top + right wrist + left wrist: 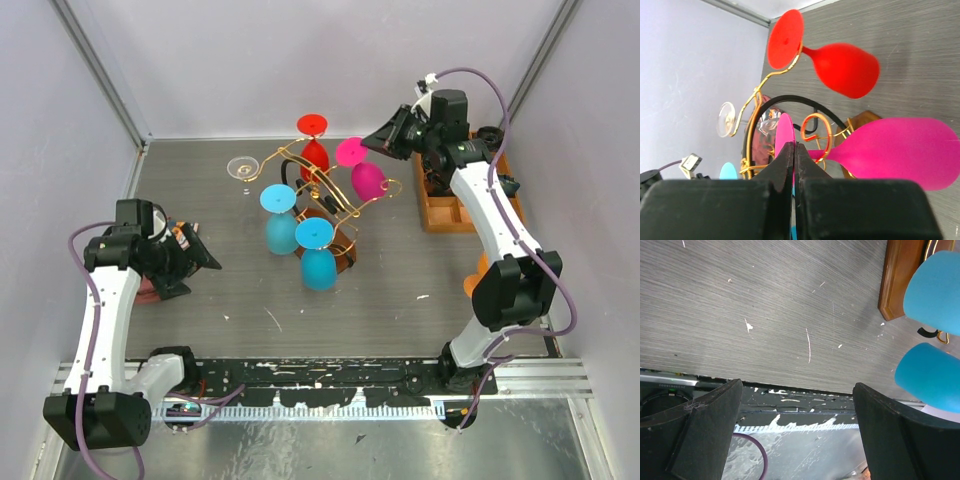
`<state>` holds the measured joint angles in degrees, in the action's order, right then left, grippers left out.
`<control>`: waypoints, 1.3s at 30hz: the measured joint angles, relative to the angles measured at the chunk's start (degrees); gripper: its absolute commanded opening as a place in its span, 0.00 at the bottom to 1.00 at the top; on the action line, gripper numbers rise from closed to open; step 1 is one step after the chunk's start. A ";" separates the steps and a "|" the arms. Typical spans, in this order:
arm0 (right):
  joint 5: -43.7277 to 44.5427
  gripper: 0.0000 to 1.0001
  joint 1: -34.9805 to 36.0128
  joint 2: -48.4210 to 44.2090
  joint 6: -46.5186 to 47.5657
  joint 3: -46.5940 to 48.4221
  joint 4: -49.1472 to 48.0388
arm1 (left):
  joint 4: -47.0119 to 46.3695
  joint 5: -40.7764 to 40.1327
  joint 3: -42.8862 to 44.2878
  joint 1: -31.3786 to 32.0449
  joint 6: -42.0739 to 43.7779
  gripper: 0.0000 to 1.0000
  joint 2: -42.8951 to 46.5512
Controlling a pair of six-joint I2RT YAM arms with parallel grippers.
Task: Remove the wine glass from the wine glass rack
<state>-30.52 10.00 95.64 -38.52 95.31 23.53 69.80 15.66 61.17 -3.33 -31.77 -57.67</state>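
The wine glass rack (322, 188), gold wire on a brown wooden base, stands mid-table. On it hang a red glass (314, 150), a pink glass (366, 179), two blue glasses (280, 226) (318, 264) and a clear glass (241, 168). My right gripper (372, 143) is shut, its tips pinching the pink glass's foot (351, 151). In the right wrist view the shut gripper (794, 145) grips that foot (784, 131), with the pink bowl (900, 150) to the right. My left gripper (207, 257) is open and empty, left of the rack.
An orange compartment tray (450, 208) lies at the right, behind the right arm. The left wrist view shows the rack's wooden base (897, 280), both blue bowls (935, 290) (930, 377) and the table's black front rail (800, 405).
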 measured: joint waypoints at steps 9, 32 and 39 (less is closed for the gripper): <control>-3.39 0.01 3.15 0.22 -2.93 1.03 -2.14 | -0.04 0.79 -0.46 0.00 0.02 0.98 0.00; -1.07 0.01 -5.55 17.73 -3.17 29.09 1.16 | -0.09 0.70 0.04 0.00 1.09 0.98 -2.86; 13.73 0.01 -3.76 29.18 13.42 46.05 12.31 | -0.50 0.24 0.04 0.00 1.03 0.98 -3.15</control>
<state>-16.80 6.24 124.81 -25.10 141.36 35.83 69.30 15.90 61.21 -3.33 -30.74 -60.82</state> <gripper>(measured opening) 0.037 0.983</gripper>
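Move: The right hand already pinches the foot rim of the pink wine glass, whose middle hangs about 9 cm below it and 1 cm ahead, its stem still at its rack hook, some 2 cm ahead, 2 cm left and 4 cm below. From that hand the red glass is about 8 cm ahead, 11 cm left and 11 cm down; the empty hook is 9 cm back, 6 cm right and 4 cm down. From the left hand the pink glass is some 25 cm ahead, 39 cm right and 5 cm up. Keeping its shut-finger pinch on the pink glass's foot, the right hand first swings about 5 cm left with a small rise and slight draw back, then reverses and carries the glass off its hook, sweeping some 15 cm forward and 11 cm right, away from the red glass. It climbs to about 6 cm above its starting height before sinking roughly 4 cm at the end, while the wrist turns some 20 degrees clockwise on the way out and tips its left side down late. ##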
